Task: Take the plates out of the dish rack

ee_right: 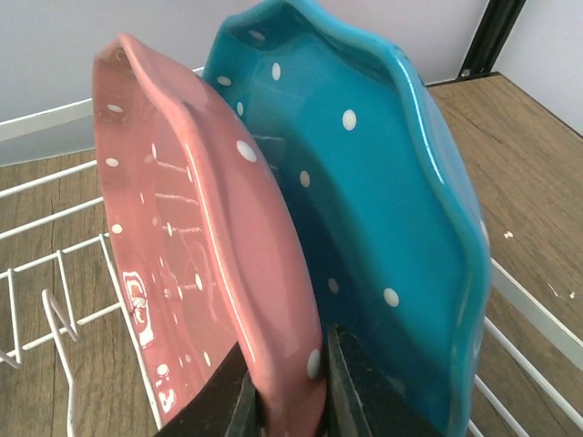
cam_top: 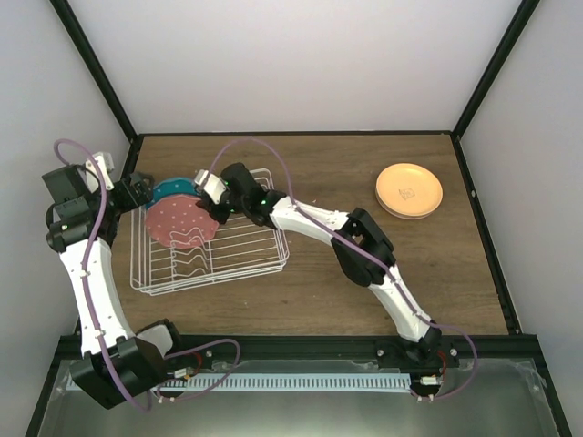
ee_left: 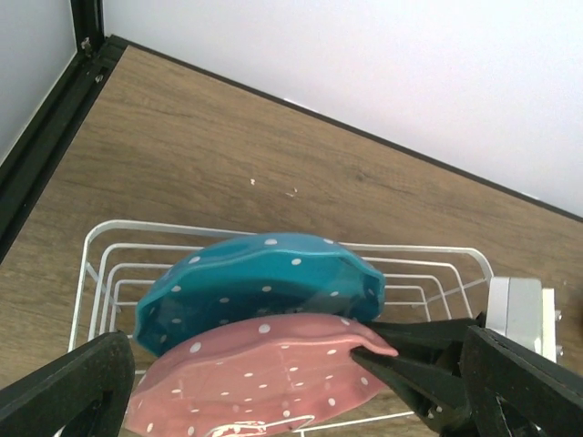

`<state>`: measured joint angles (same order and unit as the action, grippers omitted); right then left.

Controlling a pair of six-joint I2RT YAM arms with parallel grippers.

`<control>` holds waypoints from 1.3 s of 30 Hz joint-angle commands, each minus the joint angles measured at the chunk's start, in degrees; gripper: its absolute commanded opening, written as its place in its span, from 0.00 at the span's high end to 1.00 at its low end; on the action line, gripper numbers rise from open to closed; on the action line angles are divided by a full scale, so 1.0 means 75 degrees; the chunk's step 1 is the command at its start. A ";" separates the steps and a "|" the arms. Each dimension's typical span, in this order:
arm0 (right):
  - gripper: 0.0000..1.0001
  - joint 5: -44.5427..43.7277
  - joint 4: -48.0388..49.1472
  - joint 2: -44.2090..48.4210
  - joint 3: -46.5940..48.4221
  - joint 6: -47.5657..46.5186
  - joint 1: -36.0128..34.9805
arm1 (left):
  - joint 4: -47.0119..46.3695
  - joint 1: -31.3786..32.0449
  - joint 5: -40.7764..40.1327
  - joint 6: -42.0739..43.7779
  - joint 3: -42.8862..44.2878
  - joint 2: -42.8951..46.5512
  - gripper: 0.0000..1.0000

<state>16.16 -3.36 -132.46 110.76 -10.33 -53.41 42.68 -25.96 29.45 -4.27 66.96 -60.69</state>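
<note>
Two plates stand upright in the white wire dish rack (cam_top: 246, 264) at the left of the table: a white-dotted salmon-red plate (cam_top: 182, 223) in front and a white-dotted teal-blue plate (cam_top: 173, 189) behind it. My right gripper (ee_right: 291, 405) is shut on the salmon-red plate (ee_right: 200, 228), one finger on each face of its rim, the far finger between it and the teal-blue plate (ee_right: 364, 182). In the left wrist view that grip shows at the salmon-red plate's (ee_left: 264, 373) right edge. My left gripper (cam_top: 137, 191) hovers open at the rack's far left, holding nothing.
An orange-yellow plate (cam_top: 409, 190) lies flat at the table's far right, on top of something of the same outline. The right arm (cam_top: 364, 246) stretches across the middle of the table. Black frame posts border the table's edges.
</note>
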 commanded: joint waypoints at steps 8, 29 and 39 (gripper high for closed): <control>0.99 -0.1389 0.1879 0.1322 -0.1661 0.0394 -0.0562 | -0.0210 -0.0001 0.0092 -0.0743 0.0971 -0.0342 0.00; 0.99 -0.3471 0.3712 0.2575 -0.2302 0.0064 -0.0624 | -0.0416 -0.0009 0.0081 -0.1004 0.1143 -0.0594 0.00; 0.99 -0.3977 0.4034 0.3148 -0.2522 -0.0456 -0.0608 | -0.0533 -0.0019 0.0080 -0.1299 0.1342 -0.0624 0.00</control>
<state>-5.39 13.41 -116.46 89.93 -12.38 -58.85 40.14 -25.96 29.67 -12.49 74.72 -65.82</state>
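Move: The orange plate on top of the finished stack, where the held pink plate is bound, lies about 57 cm to the right hand's right, 18 cm ahead and 14 cm lower. The pinched pink plate has its middle some 8 cm left and 1 cm back; the teal plate stands behind it, about 4 cm ahead and 9 cm left of the hand, 2 cm lower. From the left hand the orange plate is roughly 72 cm right, 22 cm ahead and 27 cm below. Back and to the right first, about 3 cm each way, the right hand draws the pink plate away from the teal one, its fingers keeping their pinch on the right rim and the wrist turning some 15 degrees clockwise. Then it lifts, about 6 cm up over the rack. The empty, open left hand rises nearly 4 cm and eases forward. ##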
